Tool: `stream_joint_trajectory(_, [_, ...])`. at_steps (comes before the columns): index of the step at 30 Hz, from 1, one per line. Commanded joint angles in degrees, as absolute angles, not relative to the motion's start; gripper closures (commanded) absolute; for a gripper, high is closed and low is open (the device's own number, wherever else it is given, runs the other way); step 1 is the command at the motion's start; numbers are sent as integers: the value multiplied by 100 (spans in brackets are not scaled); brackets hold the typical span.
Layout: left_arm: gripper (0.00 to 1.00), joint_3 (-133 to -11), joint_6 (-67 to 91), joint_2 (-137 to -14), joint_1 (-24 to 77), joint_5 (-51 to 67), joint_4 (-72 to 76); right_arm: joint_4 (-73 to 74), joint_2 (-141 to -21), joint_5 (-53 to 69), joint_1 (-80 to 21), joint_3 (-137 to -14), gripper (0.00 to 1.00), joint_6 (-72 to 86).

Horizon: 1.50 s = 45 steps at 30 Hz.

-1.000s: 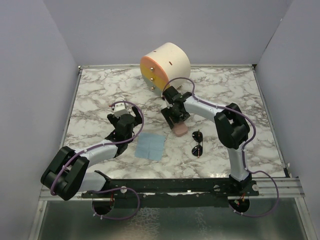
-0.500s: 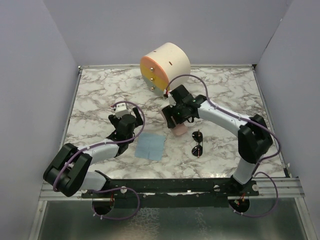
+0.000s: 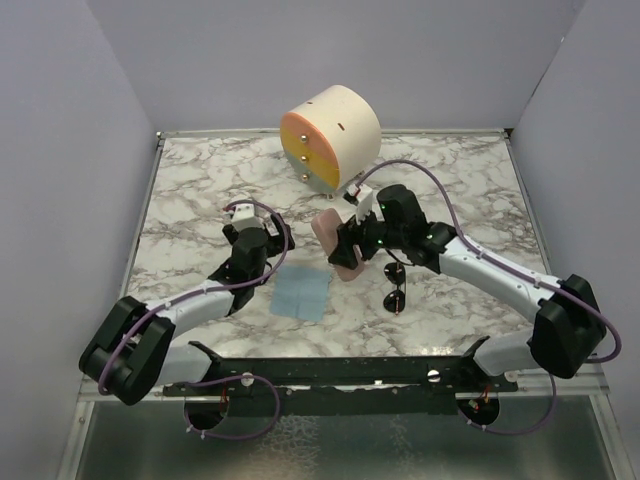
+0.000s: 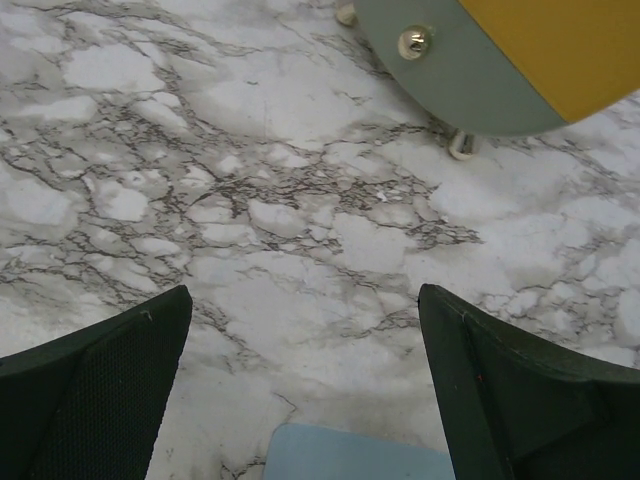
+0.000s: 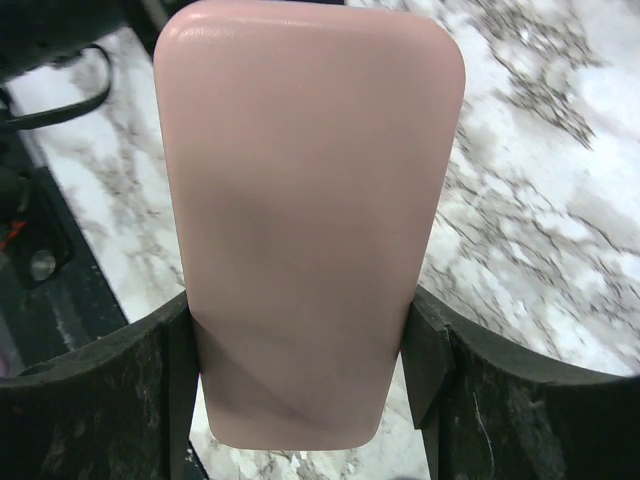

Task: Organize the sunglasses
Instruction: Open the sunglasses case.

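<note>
The sunglasses (image 3: 396, 288), a small dark pair with round lenses, lie on the marble table to the right of centre, just below my right arm. My right gripper (image 3: 352, 250) (image 5: 300, 320) is shut on the pink oblong glasses case (image 3: 336, 247) (image 5: 305, 210). It holds the case by one end, above the table and tilted. My left gripper (image 3: 268, 240) (image 4: 302, 300) stands open over bare marble, with nothing between its fingers. It is just up and left of the light blue cloth (image 3: 302, 293) (image 4: 350, 455).
A round cream drum cabinet (image 3: 330, 137) (image 4: 500, 60) with an orange face and small knobs stands on short feet at the back centre. The marble table (image 3: 200, 190) is walled in on the left, back and right.
My right arm has lifted the pink case off the table and carried it slightly left, its elbow swinging out to the right. The left gripper has barely moved.
</note>
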State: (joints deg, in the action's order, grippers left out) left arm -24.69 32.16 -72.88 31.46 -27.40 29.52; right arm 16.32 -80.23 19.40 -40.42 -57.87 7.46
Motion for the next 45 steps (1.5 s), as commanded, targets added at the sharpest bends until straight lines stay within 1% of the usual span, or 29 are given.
stream_joint_trajectory(1, [3,-2444,3218,-6769,3129,-1645,3265,362,-7517,3001,-4055,-5557,99,679])
stream_joint_trajectory(6, [3,-1930,3194,-5869,3128,-962,3833,-32,-7170,3444,-4002,-5308,99,585])
stream_joint_trajectory(11, [3,-1642,3226,-5203,3125,-429,4007,-621,-7006,3843,-3919,-5032,99,775])
stream_joint_trajectory(15, [3,-1552,3240,-4790,3129,77,4063,-1101,-7069,4225,-3845,-4829,99,907])
stream_joint_trajectory(20, [3,-1474,2970,-4470,3129,470,4307,-1703,-7314,5073,-3581,-4621,99,973])
stream_joint_trajectory(23, [3,-1429,2847,-4492,3129,956,4534,-1996,-7574,5456,-3347,-4620,99,1065])
stream_joint_trajectory(28, [3,-1435,2767,-4780,3129,1820,4822,-2064,-7971,6079,-3102,-4827,99,1065])
stream_joint_trajectory(34, [2,-1412,2842,-5220,3120,2624,5584,-2414,-8168,6258,-3053,-4901,99,1182])
stream_joint_trajectory(45, [1,-1390,3430,-5890,3043,3503,6922,-2551,-8193,6554,-3039,-4894,99,1309])
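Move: My right fingers already hold the closed sunglasses case near its middle, well clear of the table. From my empty left hand, the case is about 17 cm to the right, 8 cm back and some 5 cm higher. The blue cloth lies on the table about 7 cm right of my left hand, 15 cm back and 11 cm below. From my right hand, the sunglasses lie about 11 cm right, 7 cm back and 14 cm down. I bring my wide-open left hand round to face the case: up, back and right by 11 to 13 cm each way, turning clockwise nearly 60 degrees and tipping the fingers up about 30. My right hand keeps its grip and raises the case about 6 cm, easing back slightly and turning its fingers from down-left to nearly level leftward. ##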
